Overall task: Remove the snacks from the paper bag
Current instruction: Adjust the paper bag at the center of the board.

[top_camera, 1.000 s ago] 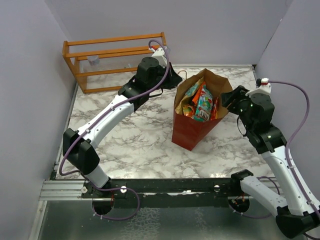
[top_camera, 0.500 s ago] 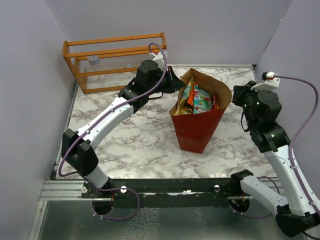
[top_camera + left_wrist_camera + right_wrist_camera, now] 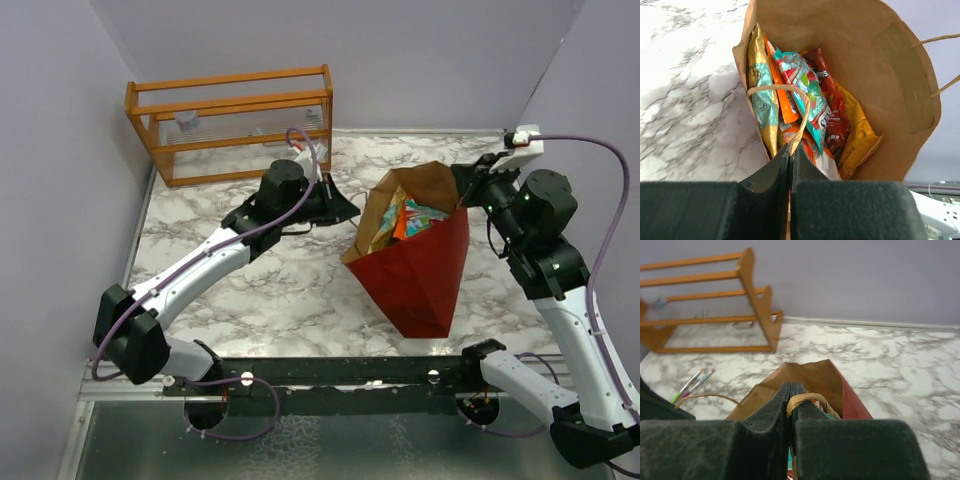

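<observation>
The dark red paper bag (image 3: 420, 270) hangs tilted between both arms, its brown mouth facing up and left. Snacks (image 3: 405, 218) fill it: gold (image 3: 757, 75), orange (image 3: 780, 87), teal (image 3: 807, 100), red (image 3: 832, 110) and yellow (image 3: 857, 135) packets. My left gripper (image 3: 350, 210) is shut on the bag's left cord handle, and the left wrist view shows the jaws (image 3: 790, 148) pinched on the cord handle (image 3: 775, 88). My right gripper (image 3: 465, 185) is shut on the right cord handle; in its wrist view the jaws (image 3: 791, 386) clamp the cord handle (image 3: 807, 398).
An orange wooden rack (image 3: 230, 120) stands at the back left against the wall. Pink and green pens (image 3: 692, 382) lie on the marble table (image 3: 250, 290) beyond the bag, near the left arm. Purple walls close in on both sides.
The right gripper has shut on the bag's right cord handle. Both arms have pulled the bag, the right one up and the left one down and toward the front, so it now hangs tilted with its mouth stretched wider.
</observation>
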Robot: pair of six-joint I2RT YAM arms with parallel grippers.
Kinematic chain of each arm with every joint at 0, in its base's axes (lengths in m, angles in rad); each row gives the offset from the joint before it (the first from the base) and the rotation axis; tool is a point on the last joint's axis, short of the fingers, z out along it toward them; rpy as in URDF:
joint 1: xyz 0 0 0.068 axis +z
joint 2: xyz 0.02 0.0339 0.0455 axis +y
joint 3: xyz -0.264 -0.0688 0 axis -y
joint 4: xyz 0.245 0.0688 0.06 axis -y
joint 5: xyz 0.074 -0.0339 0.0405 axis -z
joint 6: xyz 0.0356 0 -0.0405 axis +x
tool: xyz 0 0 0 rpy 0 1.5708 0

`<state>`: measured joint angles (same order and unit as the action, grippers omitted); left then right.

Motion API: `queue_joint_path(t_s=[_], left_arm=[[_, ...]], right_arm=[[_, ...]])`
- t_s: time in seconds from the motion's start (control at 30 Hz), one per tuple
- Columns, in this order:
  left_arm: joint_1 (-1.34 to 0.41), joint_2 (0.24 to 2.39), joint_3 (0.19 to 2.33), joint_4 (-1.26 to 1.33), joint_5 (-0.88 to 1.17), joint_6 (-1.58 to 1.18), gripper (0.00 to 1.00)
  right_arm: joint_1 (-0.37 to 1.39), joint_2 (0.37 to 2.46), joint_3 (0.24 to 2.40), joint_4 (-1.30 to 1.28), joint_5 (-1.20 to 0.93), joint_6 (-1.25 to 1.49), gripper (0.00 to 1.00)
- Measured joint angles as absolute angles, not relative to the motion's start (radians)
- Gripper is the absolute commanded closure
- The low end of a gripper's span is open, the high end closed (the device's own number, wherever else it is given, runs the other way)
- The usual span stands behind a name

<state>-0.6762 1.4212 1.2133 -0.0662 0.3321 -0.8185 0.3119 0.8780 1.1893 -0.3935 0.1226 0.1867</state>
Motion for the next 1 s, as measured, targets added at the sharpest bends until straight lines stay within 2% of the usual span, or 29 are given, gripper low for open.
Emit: queue_joint_path(t_s=[0.2,0.3,0.47,0.6,0.8,0.9,1.0], left_arm=[[-0.671,1.252,1.05,-0.099,0.279,-0.809,0.77],[-0.667,1.162,0.988,-0.128,0.235,-0.792,0.76],[-0.667,1.073,0.958,-0.199,0.164,-0.763,0.76],[-0.667,1.044,0.958,-0.226,0.122,-0.747,0.8],[-0.667,1.039,0.935,-0.221,0.117,-0.748,0.82],[-0.667,1.039,0.918,-0.222,0.119,-0.748,0.76],[-0.667,1.028,0.916,-0.234,0.118,-0.74,0.61]], right_arm=[[0.313,0.917,1.188,-0.404,-0.195,0.167,0.98],[0.312,0.92,1.171,-0.356,-0.388,0.163,0.98],[0.312,0.939,1.154,-0.309,-0.556,0.194,0.99],[0.313,0.946,1.155,-0.31,-0.509,0.231,0.98],[0.314,0.946,1.204,-0.414,-0.175,0.266,0.99],[0.314,0.941,1.203,-0.42,-0.175,0.238,0.99],[0.312,0.931,1.187,-0.391,-0.341,0.198,0.99]])
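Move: Each hand is shut on one of the paper bag's handles: the left handle sits between the left fingers, the right handle between the right. The bag's middle lies about 12 cm right, 5 cm back and 15 cm below the left hand; the snacks are some 9 cm to that hand's right, level ahead, 9 cm lower. From the right hand, the board's center is roughly 25 cm left, 6 cm ahead and 36 cm down, the bag's middle 9 cm left, 5 cm back and 21 cm down. The left hand opens its fingers about a quarter, letting the left handle go, and travels some 9 cm left, with about 5 cm back and 3 cm down, its wrist turning slightly counter-clockwise. The right hand keeps its shut grip on the right handle and swings it left towards the board's center by about 10 cm while yawing nearly 40 degrees counter-clockwise, then comes halfway back to the right and starts left again. ##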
